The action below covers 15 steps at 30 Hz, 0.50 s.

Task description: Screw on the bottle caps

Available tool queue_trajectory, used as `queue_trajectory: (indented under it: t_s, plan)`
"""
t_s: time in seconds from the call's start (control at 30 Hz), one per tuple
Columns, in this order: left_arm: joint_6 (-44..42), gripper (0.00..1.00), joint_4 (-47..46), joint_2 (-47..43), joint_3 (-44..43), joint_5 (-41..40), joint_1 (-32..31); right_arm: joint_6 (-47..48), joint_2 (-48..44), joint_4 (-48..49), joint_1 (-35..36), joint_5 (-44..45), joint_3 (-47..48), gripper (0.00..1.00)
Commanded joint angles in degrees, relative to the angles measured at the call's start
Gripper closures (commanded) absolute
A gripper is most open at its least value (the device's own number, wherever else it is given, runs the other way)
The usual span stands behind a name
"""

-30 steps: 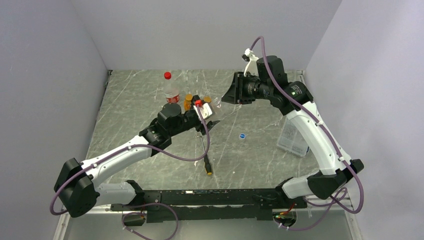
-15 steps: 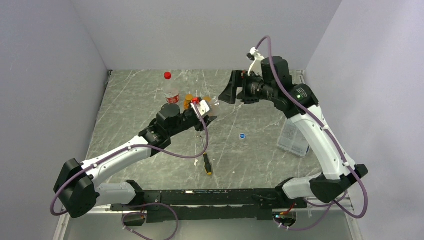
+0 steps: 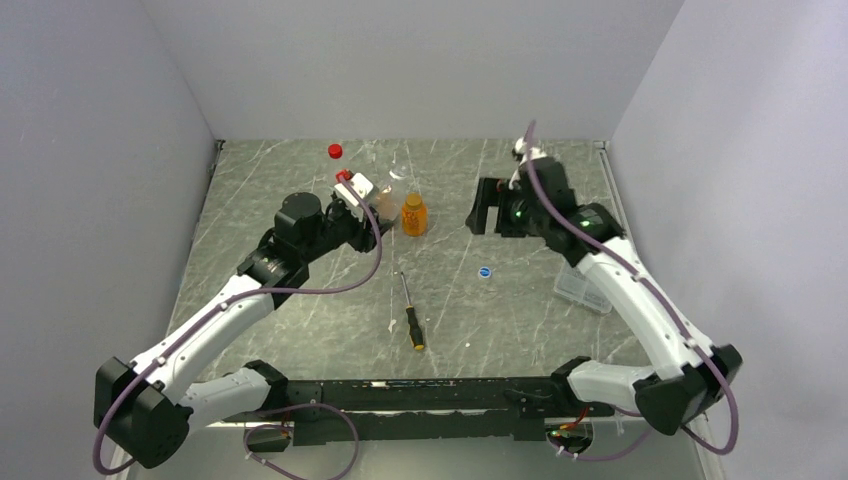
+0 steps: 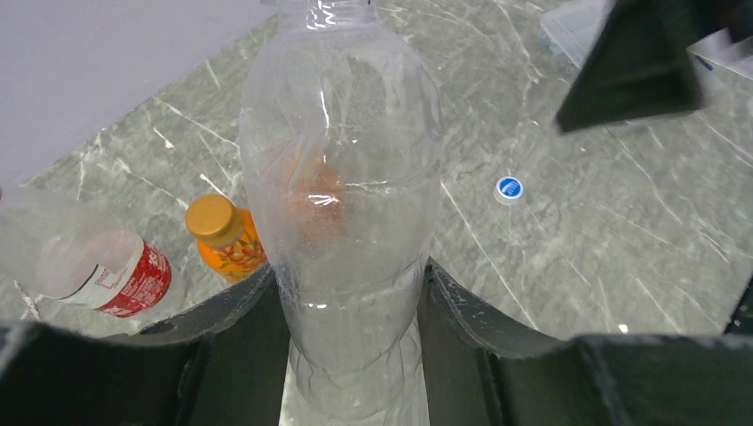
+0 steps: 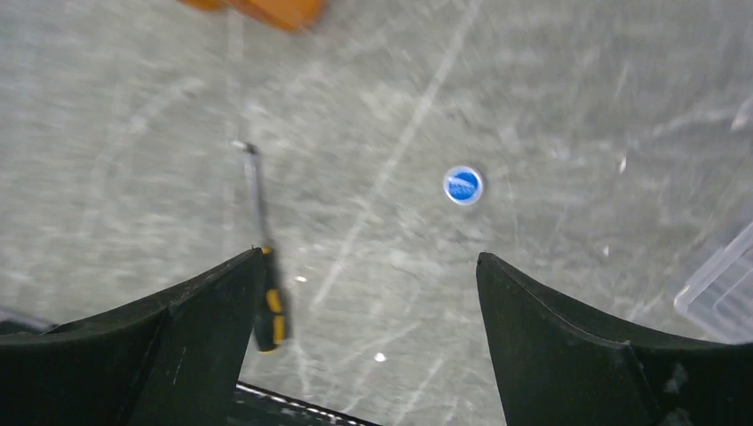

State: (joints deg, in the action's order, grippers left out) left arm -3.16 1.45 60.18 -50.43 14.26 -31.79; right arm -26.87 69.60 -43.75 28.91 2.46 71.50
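My left gripper (image 4: 348, 266) is shut on the lower body of a clear, unlabelled bottle (image 4: 342, 160), whose neck runs out of the top of the left wrist view. In the top view this gripper (image 3: 372, 207) holds the bottle (image 3: 391, 201) at the back left of the table. Just right of it stands an amber bottle (image 3: 414, 215) with an orange cap (image 4: 211, 218). Behind it is a bottle with a red-white label (image 4: 111, 277), wearing a red cap (image 3: 334, 151). A blue cap (image 3: 485, 271) lies alone on the table (image 3: 300, 270). My right gripper (image 5: 368, 257) hangs open and empty above and behind the blue cap (image 5: 463, 185).
A black-and-yellow-handled screwdriver (image 3: 410, 318) lies at the front centre, left of the blue cap. A clear plastic box (image 3: 583, 285) sits at the right under the right arm. Grey walls close the table on three sides.
The left gripper has shut on the clear bottle and drawn it left and back, away from the amber bottle. The right gripper has opened and swung down toward the table.
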Motion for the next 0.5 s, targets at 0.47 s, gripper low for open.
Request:
queue_trajectory:
  t_s: [0.47]
  plan:
    - [-2.57, 0.6, 9.31, -5.82, -3.0, 7.89, 0.5, -2.66, 15.7, 20.72, 1.5, 9.41, -19.42, 0.41]
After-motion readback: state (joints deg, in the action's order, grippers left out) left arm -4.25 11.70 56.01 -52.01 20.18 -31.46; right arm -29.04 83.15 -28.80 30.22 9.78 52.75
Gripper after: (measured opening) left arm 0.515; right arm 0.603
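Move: The blue cap lies on the table about 22 cm below the empty right hand, some 4 cm ahead and 2 cm to its right. From the cap, the screwdriver is about 15 cm left and 11 cm back; the nearer orange bottle stands about 16 cm left and 9 cm farther out; the parts box lies about 23 cm right, level with it. From the left hand the cap is about 21 cm right, 3 cm ahead and 26 cm down. Towards the blue cap the right hand drops fast, some 16 cm almost straight down and slowing near the end, its fingers tipping steeper by nearly 20 degrees. They narrow from wide open to a little over half and stay above the cap without touching. The left hand, still gripping the clear bottle, eases back about 3 cm. ##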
